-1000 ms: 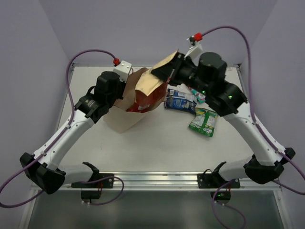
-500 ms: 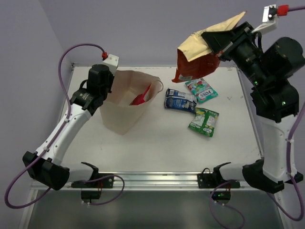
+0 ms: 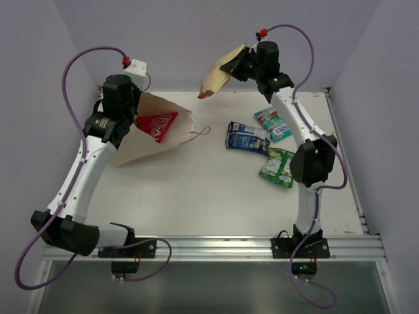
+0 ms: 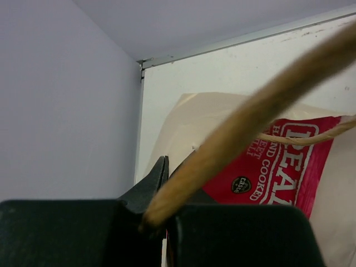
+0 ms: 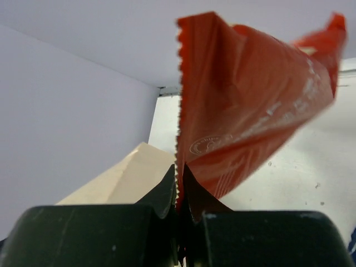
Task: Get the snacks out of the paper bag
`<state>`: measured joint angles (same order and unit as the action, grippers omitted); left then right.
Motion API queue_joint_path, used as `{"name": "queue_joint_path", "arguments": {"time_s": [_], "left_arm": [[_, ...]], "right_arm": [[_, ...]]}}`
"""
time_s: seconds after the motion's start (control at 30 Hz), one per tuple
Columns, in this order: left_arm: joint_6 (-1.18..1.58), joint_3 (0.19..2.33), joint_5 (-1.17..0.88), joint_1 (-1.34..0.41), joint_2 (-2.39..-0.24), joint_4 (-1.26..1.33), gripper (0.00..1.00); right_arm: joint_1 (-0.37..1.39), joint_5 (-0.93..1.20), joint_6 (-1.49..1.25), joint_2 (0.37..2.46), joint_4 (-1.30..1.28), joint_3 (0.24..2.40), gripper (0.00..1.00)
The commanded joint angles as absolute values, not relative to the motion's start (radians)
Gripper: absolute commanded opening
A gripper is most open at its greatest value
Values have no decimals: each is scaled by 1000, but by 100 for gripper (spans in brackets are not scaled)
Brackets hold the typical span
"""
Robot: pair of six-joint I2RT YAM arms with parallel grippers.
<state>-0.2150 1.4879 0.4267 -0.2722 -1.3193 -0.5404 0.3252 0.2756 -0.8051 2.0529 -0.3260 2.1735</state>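
Observation:
The paper bag (image 3: 145, 140) lies tilted at the back left with its mouth facing right. My left gripper (image 3: 124, 124) is shut on its rim, and a twisted handle (image 4: 250, 117) runs out from between the jaws of the left gripper (image 4: 166, 181). A pink "REAL" pack (image 3: 156, 124) shows in the bag's mouth, and its red print (image 4: 278, 161) shows in the left wrist view. My right gripper (image 3: 237, 63) is raised at the back, shut on the serrated edge of the orange-and-cream chip bag (image 3: 221, 73). The chip bag (image 5: 250, 111) hangs from the right gripper (image 5: 179, 179).
Three small packs lie on the table right of centre: blue (image 3: 247, 137), teal-pink (image 3: 273, 123) and green (image 3: 280, 167). A loose bag handle (image 3: 196, 134) trails on the table. Walls close in at the back and both sides. The paper bag (image 5: 125, 178) shows below the held chips.
My right arm has pulled the chip bag out of the paper bag, swung it high, and now holds it at the back. The left arm has tipped the bag leftward, and the pink pack now shows.

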Motion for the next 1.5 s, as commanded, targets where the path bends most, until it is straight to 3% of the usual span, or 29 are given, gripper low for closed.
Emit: {"name": "queue_joint_path", "arguments": {"time_s": [0.0,0.17,0.4,0.5,0.6,0.67,0.77,0.97,1.13,1.3,1.47], "left_arm": [[-264,1487,343,-270,-1272,-402,0],[-265,1326,229,-270,-1207,-365,0],[-241,1229,138,-272,-1169,-380,0],[-233,1221,124,-272,-1163,-390,0],[-219,1213,109,-273,-1152,-397,0],[-212,1206,97,-273,-1146,-400,0],[-207,1190,86,-281,-1128,-405,0],[-189,1180,87,-307,-1103,-446,0],[-170,1164,94,-327,-1100,-454,0],[-141,1172,97,-337,-1112,-460,0],[-97,1180,112,-344,-1117,-468,0]], "right_arm": [[322,411,-874,2029,59,2140,0],[321,482,-885,2095,172,1833,3],[296,425,-850,2105,97,1541,24],[252,399,-812,2062,-59,1535,33],[207,347,-763,1991,-217,1537,48],[196,299,-692,1948,-337,1548,66],[199,216,-629,1852,-481,1588,80],[296,127,-652,1563,-564,1592,85],[546,72,-823,1468,-526,1565,83],[748,17,-954,1523,-332,1497,82],[825,5,-991,1707,-235,1543,81]]}}
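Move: The right hand holds the orange, cream-backed pack high above its landing spot, the bare table some 33 cm below and 2 cm back. From this hand the blue pack lies about 12 cm right and 8 cm back, 33 cm down; the red pack in the bag is roughly 24 cm left, 12 cm back and 18 cm down. From the left hand that landing spot is about 25 cm right, 12 cm ahead, 32 cm down. The right fingers let go of the orange pack as the hand plunges about 27 cm, wrist tipping some 30 degrees down, and spread wide; then the hand climbs back up, swings back and left to the bag mouth, levelling off and starting to dip. The left hand, still pinching the bag rim, brings it right, down and slightly back, turning clockwise 20 degrees. ##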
